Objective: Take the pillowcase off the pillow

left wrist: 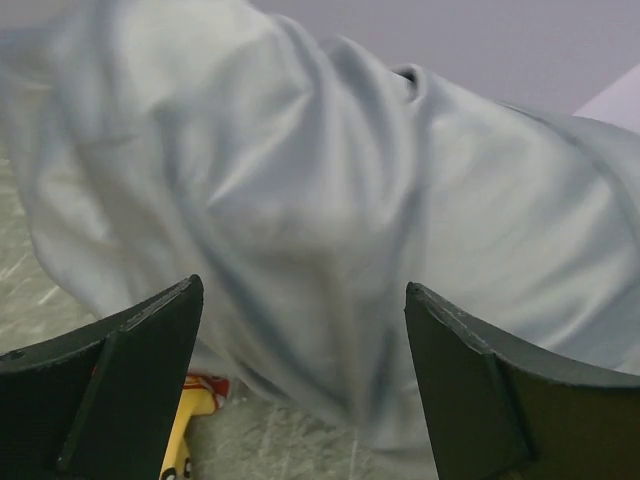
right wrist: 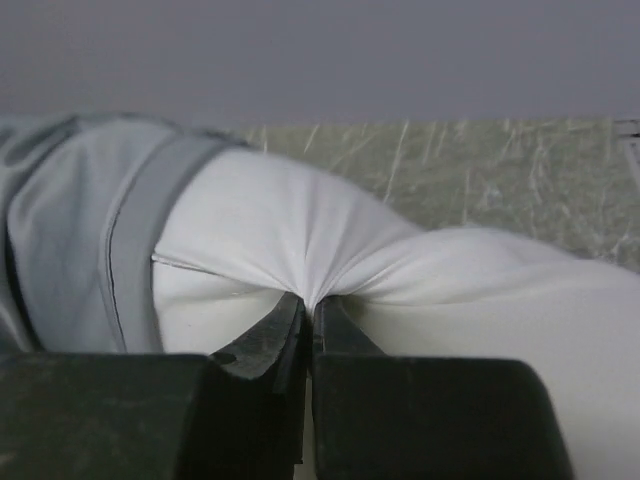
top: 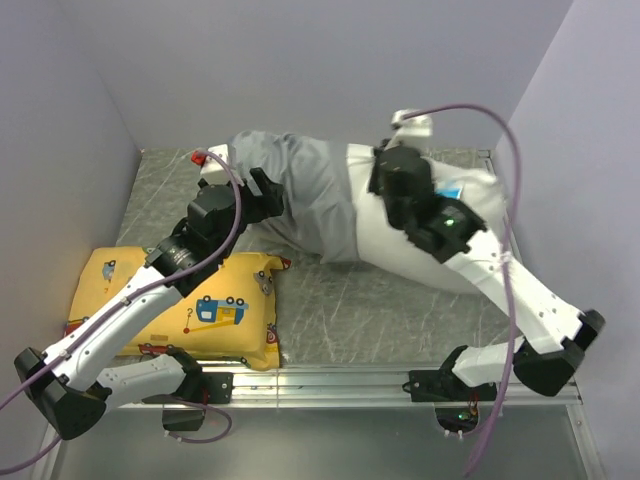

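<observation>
The grey pillowcase (top: 305, 195) covers the left part of the white pillow (top: 478, 205), whose right half lies bare with a small blue tag. My right gripper (right wrist: 311, 305) is shut on a pinch of the pillow's white cloth (right wrist: 320, 240), just right of the pillowcase's hem (right wrist: 140, 250). In the top view this right gripper (top: 383, 170) sits over the pillow's middle. My left gripper (left wrist: 300, 300) stands open, its dark fingers (left wrist: 150, 330) either side of the bunched pillowcase (left wrist: 310, 200), with nothing pinched. From above, the left gripper (top: 268, 195) is at the pillowcase's left end.
A yellow pillow with a cartoon-vehicle print (top: 200, 305) lies at the front left under my left arm; its corner (left wrist: 190, 420) shows below the left fingers. Purple walls enclose the grey tabletop (top: 380, 310) on three sides. A metal rail (top: 340, 380) runs along the near edge.
</observation>
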Robot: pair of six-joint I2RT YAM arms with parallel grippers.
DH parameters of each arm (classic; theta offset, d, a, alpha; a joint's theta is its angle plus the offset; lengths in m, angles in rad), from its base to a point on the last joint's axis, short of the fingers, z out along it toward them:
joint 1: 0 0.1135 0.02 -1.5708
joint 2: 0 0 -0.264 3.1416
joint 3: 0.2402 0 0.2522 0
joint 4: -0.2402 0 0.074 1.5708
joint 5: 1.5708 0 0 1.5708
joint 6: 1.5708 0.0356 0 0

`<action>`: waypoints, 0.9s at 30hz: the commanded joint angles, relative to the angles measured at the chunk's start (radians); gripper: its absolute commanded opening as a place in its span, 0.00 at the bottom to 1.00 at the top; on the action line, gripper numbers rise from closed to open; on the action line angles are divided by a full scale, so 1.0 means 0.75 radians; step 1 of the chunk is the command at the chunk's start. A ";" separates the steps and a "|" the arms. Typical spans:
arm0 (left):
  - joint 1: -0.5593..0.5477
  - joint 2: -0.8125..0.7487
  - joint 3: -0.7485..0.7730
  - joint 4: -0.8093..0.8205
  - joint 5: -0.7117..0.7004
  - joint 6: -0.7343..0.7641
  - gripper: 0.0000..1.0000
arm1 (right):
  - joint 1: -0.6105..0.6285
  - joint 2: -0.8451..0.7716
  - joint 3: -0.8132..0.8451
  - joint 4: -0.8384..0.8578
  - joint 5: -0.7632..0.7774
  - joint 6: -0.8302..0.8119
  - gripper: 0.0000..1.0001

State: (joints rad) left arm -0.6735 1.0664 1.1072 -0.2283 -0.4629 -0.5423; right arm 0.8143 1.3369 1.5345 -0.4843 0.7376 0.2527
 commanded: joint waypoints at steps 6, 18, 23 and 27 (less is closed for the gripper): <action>-0.067 0.089 0.050 0.163 0.095 0.058 0.89 | -0.329 -0.081 -0.390 0.271 -0.320 0.144 0.00; -0.104 0.498 0.098 0.294 0.241 0.019 0.91 | -0.376 0.048 -0.510 0.370 -0.398 0.193 0.00; -0.096 0.597 0.217 0.178 -0.046 0.022 0.57 | -0.378 -0.027 -0.557 0.357 -0.372 0.185 0.00; 0.051 0.628 0.321 0.029 -0.229 -0.031 0.04 | -0.419 -0.095 -0.586 0.353 -0.394 0.185 0.00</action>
State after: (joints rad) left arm -0.7284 1.5349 1.2713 -0.1452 -0.4568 -0.5339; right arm 0.5148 1.3304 1.1126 -0.2249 0.4759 0.3779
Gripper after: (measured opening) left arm 0.101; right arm 0.021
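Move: The gray pillowcase's middle lies about 5 cm ahead of the open left gripper, 8 cm to its right and 11 cm lower; the yellow cushion is some 14 cm back, 20 cm left and 29 cm below that gripper. The right gripper already holds the white pillow up near the case's hem: the pillow's middle is about 12 cm to this gripper's right, 2 cm back and 15 cm below, the pillowcase's middle 15 cm left, 3 cm ahead and 15 cm below. Sweep the open left gripper down and to the right about 10 cm each way, easing forward and tipping the fingers a little down, then shut them on a fold of the gray pillowcase while pushing on forward. Meanwhile keep the right gripper's pinch on the white pillow and lower it some 14 cm after a small upswing, drifting right and forward. ##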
